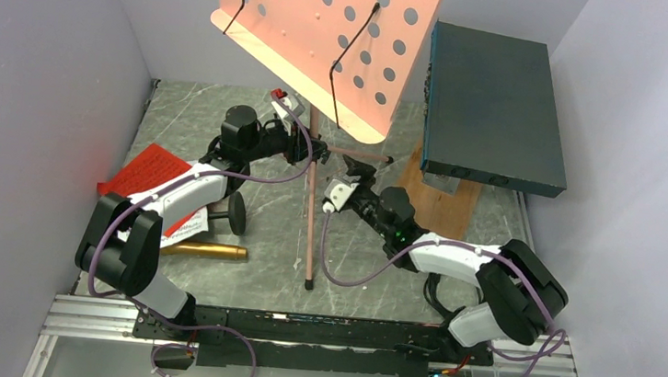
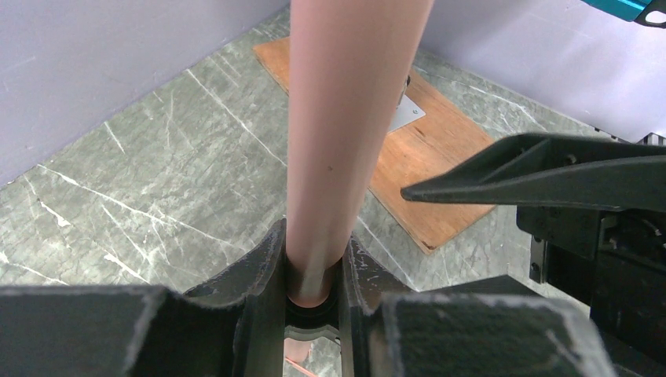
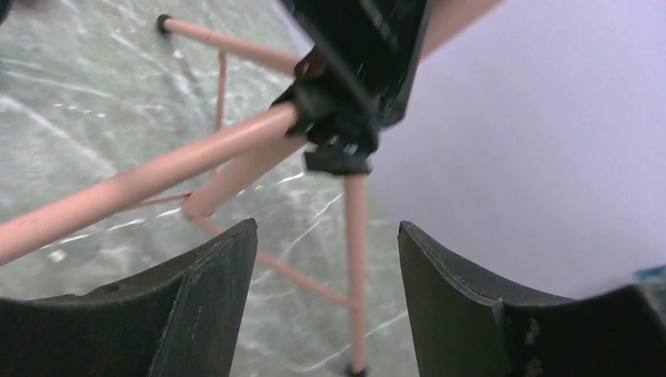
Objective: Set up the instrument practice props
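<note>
The pink perforated music stand stands upright on its tripod legs in the middle of the table. My left gripper is shut on its pink pole, and the jaws press both sides of the tube. My right gripper hangs just right of the pole, open and holding nothing, facing the legs and their black hub. The red and white music sheets lie at the left. Beside them are the gold microphone and the small black mic stand.
A large dark teal box is raised above a wooden board at the back right, close behind my right arm. Grey walls close in the table on the left, back and right. One stand leg foot reaches toward the near rail.
</note>
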Motion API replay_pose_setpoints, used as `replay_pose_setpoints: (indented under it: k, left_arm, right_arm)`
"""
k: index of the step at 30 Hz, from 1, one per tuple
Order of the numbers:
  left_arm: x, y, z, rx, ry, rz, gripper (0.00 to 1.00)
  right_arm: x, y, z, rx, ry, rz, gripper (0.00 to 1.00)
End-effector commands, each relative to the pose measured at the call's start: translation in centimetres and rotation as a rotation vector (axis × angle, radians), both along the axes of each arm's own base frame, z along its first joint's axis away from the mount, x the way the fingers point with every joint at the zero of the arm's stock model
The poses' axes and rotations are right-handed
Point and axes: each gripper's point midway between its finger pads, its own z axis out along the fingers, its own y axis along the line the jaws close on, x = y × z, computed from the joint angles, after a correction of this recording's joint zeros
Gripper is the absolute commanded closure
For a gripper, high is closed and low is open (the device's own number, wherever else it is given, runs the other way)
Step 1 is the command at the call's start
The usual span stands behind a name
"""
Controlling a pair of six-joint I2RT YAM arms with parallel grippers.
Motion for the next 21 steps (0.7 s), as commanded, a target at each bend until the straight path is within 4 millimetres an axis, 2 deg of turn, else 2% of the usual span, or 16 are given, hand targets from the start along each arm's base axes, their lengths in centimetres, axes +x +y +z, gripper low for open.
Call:
replay_pose_setpoints:
  k: [1, 14, 21]
  left_arm:
    - [-2.0, -1.1, 4.6, -0.121, -0.010, -0.084, 1.00]
    - [-2.2, -1.2, 5.1, -0.134, -0.013, -0.096, 1.00]
    - [-2.3, -1.2, 5.2, -0.137, -0.011, -0.097, 1.00]
  right_arm:
    - [0.8, 2.2, 4.1, -0.127, -0.236, 0.109, 0.33]
    - [2.3, 4.1, 3.5, -0.119, -0.193, 0.158, 0.51]
    - [3.5, 4.4, 2.6, -0.074, -0.089, 0.113, 0.78]
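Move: About 3 cm ahead, 5 cm left and 2 cm above the open right fingers is the small black knob on the music stand's leg collar. The upright pole is about 5 cm ahead of that hand and 6 cm to its left, gripped higher up by the left hand. From the left hand, the knob lies about 2 cm back, 3 cm right and 5 cm below. The front leg's foot is some 20 cm back, 3 cm left and 18 cm below the right hand. Reaching left and forward nearly 5 cm, the right hand goes in under the left gripper to the collar knob, rising about 3 cm early, then dipping, to end roughly 2 cm higher. Its fingertips tip up some 10 degrees as the wrist turns slightly counter-clockwise, and the fingers close from well open to a narrow gap at the knob's sides. The left hand keeps its grip on the pole. ##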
